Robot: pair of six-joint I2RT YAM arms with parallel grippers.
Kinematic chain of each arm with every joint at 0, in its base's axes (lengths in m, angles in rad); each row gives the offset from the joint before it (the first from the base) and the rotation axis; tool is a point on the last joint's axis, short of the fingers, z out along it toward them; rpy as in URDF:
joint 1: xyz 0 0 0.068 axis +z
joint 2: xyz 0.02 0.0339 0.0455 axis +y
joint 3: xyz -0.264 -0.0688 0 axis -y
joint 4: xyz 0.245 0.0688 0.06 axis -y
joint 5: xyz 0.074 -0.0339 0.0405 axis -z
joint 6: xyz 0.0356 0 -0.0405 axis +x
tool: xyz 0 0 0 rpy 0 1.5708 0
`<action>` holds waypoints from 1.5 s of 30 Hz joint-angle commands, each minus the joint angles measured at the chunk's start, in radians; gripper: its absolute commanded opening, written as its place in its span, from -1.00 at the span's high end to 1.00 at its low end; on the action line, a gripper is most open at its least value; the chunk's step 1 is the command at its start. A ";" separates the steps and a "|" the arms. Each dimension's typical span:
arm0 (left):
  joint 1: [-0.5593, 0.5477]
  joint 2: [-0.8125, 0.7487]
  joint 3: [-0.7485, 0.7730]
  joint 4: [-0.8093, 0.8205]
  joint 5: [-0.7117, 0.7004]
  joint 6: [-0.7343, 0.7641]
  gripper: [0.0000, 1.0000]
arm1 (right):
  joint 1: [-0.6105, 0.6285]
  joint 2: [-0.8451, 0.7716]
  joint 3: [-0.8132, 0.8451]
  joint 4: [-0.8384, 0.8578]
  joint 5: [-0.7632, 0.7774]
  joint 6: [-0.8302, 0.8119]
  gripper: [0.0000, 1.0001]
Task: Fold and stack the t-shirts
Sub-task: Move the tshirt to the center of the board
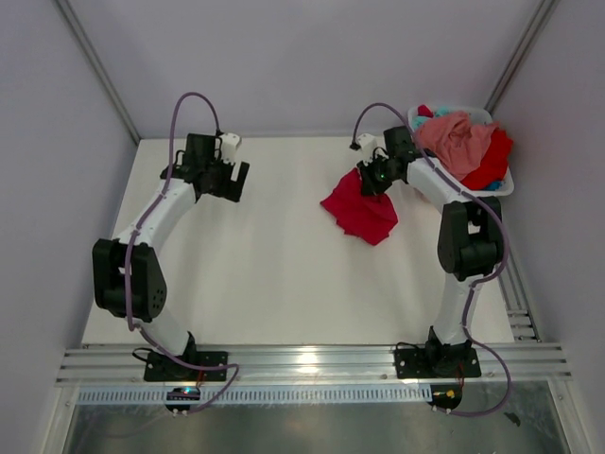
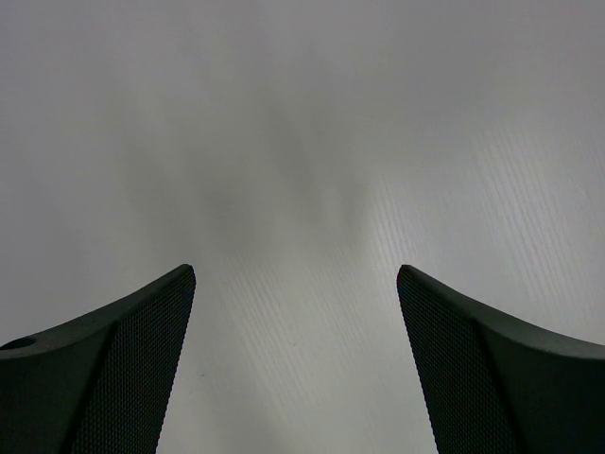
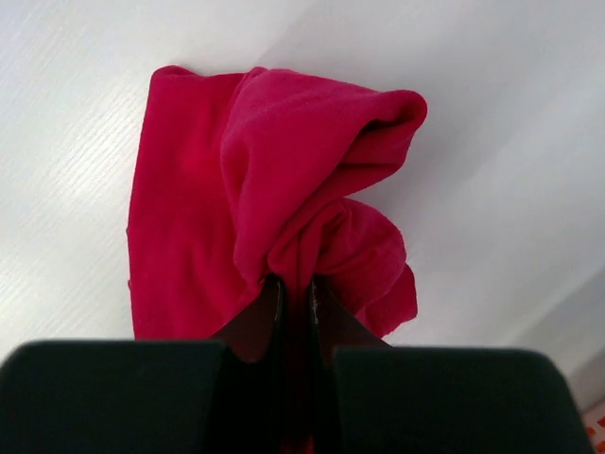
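A bright red t-shirt (image 1: 361,210) hangs bunched from my right gripper (image 1: 371,177), its lower part resting on the table just left of the basket. In the right wrist view the gripper (image 3: 295,284) is shut on a fold of this red t-shirt (image 3: 236,180). More t-shirts lie piled in the white basket (image 1: 501,185): a salmon pink one (image 1: 458,140) on top, a red one (image 1: 492,161) under it, a bit of teal (image 1: 423,120) at the back. My left gripper (image 1: 233,182) hovers open over bare table at the far left; the left wrist view shows the gripper (image 2: 295,274) with nothing between its fingers.
The white table (image 1: 265,255) runs from the arm bases to the back wall. The basket sits at the far right corner, against the enclosure's metal rail (image 1: 518,284). Grey walls close in on three sides.
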 commanded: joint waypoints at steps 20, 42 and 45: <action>0.011 -0.037 -0.050 0.042 -0.013 0.016 -0.79 | 0.477 -0.007 0.401 -0.150 0.104 0.034 0.94; 0.013 0.083 0.126 -0.137 0.192 0.025 -0.79 | 0.479 -0.223 -0.090 -0.114 0.529 0.043 -0.53; 0.007 0.141 0.174 -0.175 0.252 0.059 -0.78 | 0.459 -0.211 -0.122 -0.046 0.714 0.066 -0.54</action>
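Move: The right hand still grips the red t-shirt, whose spread lies mostly back of the fingers, its middle some 5 cm back, 1 cm left and 5 cm below. The board's center, where it is going, is about 13 cm back, 16 cm left and 8 cm down from that hand. The basket of shirts stands roughly 26 cm right, 8 cm ahead and 3 cm lower. From the left hand the t-shirt is about 33 cm right, 3 cm back, 14 cm below. Swinging left some 20 cm while rising about 12, the right hand carries the gripped t-shirt, then draws back and down towards the board's center, the wrist turning counter-clockwise about 25 degrees. The fingers open wide on the way down and let go of the cloth; the empty hand then lifts, easing right and forward. Late on, the open left hand edges right, towards the shirt. ##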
